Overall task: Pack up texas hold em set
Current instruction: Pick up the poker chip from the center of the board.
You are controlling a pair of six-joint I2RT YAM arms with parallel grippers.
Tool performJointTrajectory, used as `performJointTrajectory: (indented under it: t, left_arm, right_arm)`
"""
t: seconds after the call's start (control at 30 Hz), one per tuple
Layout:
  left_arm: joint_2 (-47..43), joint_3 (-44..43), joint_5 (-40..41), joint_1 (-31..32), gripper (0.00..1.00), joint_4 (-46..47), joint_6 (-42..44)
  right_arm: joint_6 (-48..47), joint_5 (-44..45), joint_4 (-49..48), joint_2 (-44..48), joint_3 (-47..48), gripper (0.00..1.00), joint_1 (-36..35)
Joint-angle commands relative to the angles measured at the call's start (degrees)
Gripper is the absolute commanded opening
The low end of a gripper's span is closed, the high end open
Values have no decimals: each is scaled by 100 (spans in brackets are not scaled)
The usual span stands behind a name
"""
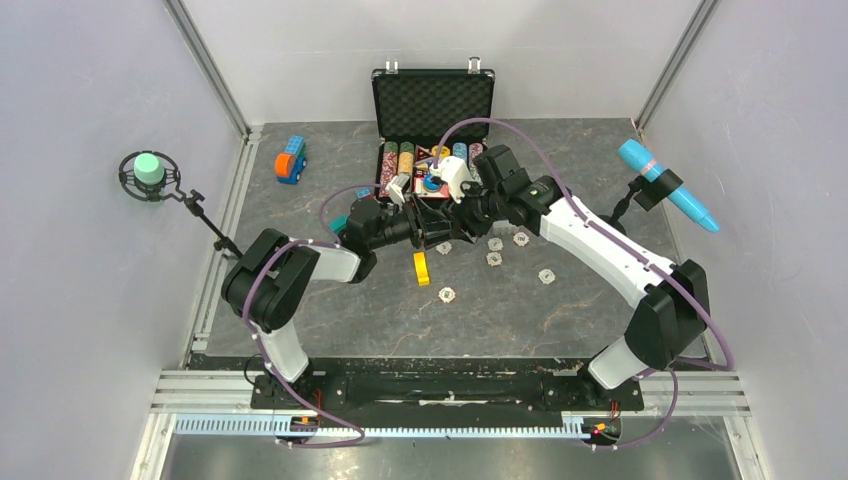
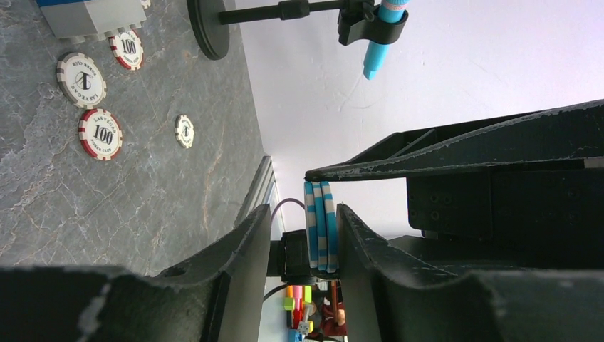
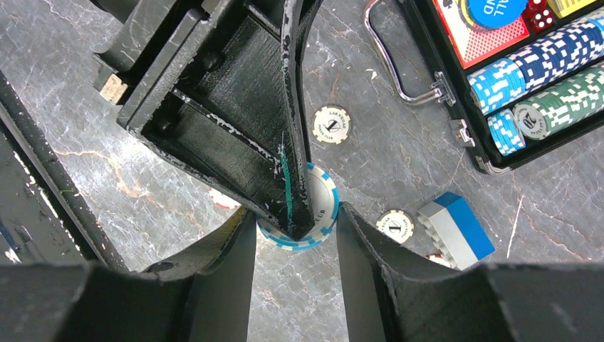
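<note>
The open black briefcase (image 1: 432,100) of the texas hold em set stands at the back, with rows of coloured chips (image 3: 548,64) in its tray. Both grippers meet in front of it. My right gripper (image 3: 294,217) is shut on a short stack of light-blue chips (image 3: 324,196), gripping it by the rims. My left gripper (image 2: 304,214) straddles that same stack (image 2: 320,228). One finger is against a chip face. The other finger (image 2: 260,235) stands clear of it, so these jaws are open. Several loose pale-edged chips (image 1: 495,243) lie on the table.
A yellow block (image 1: 421,267) lies just in front of the grippers. A red and blue toy brick (image 1: 291,160) sits at the back left and a blue-grey brick (image 3: 456,231) lies near the case handle (image 3: 399,64). Stands hold a green object (image 1: 148,170) and a blue pen-shaped object (image 1: 665,185).
</note>
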State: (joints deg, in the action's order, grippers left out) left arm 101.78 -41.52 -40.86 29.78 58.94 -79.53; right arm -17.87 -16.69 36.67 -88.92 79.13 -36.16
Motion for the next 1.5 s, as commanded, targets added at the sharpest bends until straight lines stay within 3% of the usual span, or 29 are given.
performJointTrajectory:
  t: [0.0,1.03,1.23,1.33,1.47]
  left_arm:
    - [97,-103,-282,136,45,232,-108]
    - [98,-173,-335,177,18,250,-142]
    - [73,-186,-335,177,3,267,-143]
    - [7,-156,-270,177,2,310,-126]
    - [-165,-122,-162,179,2,275,3]
  right_arm:
    - [-126,-2,-320,-61,367,44,-1]
    - [-138,0,-335,-388,454,46,0]
    - [-2,-283,-601,-164,288,68,-5]
    - [319,-321,-1234,287,-182,76,1]
    - [1378,357,-2453,1021,-1032,78,73]
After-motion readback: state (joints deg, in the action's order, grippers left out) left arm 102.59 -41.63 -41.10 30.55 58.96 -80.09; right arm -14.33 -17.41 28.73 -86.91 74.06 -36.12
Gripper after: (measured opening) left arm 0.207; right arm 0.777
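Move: The three blue-and-white poker chips are already in the right fingers, held by their rims right at the right hand point. They sit between the left hand's open fingers, about 1 cm above and 1 cm to the right of its point. From the left hand, some 18 cm below, a loose white chip lies 4 cm ahead and 3 cm left, the yellow brick about 8 cm left and 1 cm back; the open case's middle is roughly 21 cm ahead, 5 cm left. The right hand, still gripping the chips by their rims, lowers them about 1.5 cm between the left hand's fingers while the left hand stays nearly in place, sinking barely half a centimetre, and closes on the stack's flat faces from above and below until its fingers stall there. With the left pinch made, the right fingers spread wide and let go of the rims, and the right hand rises about 1.5 cm, easing slightly left as its wrist starts to tilt. ##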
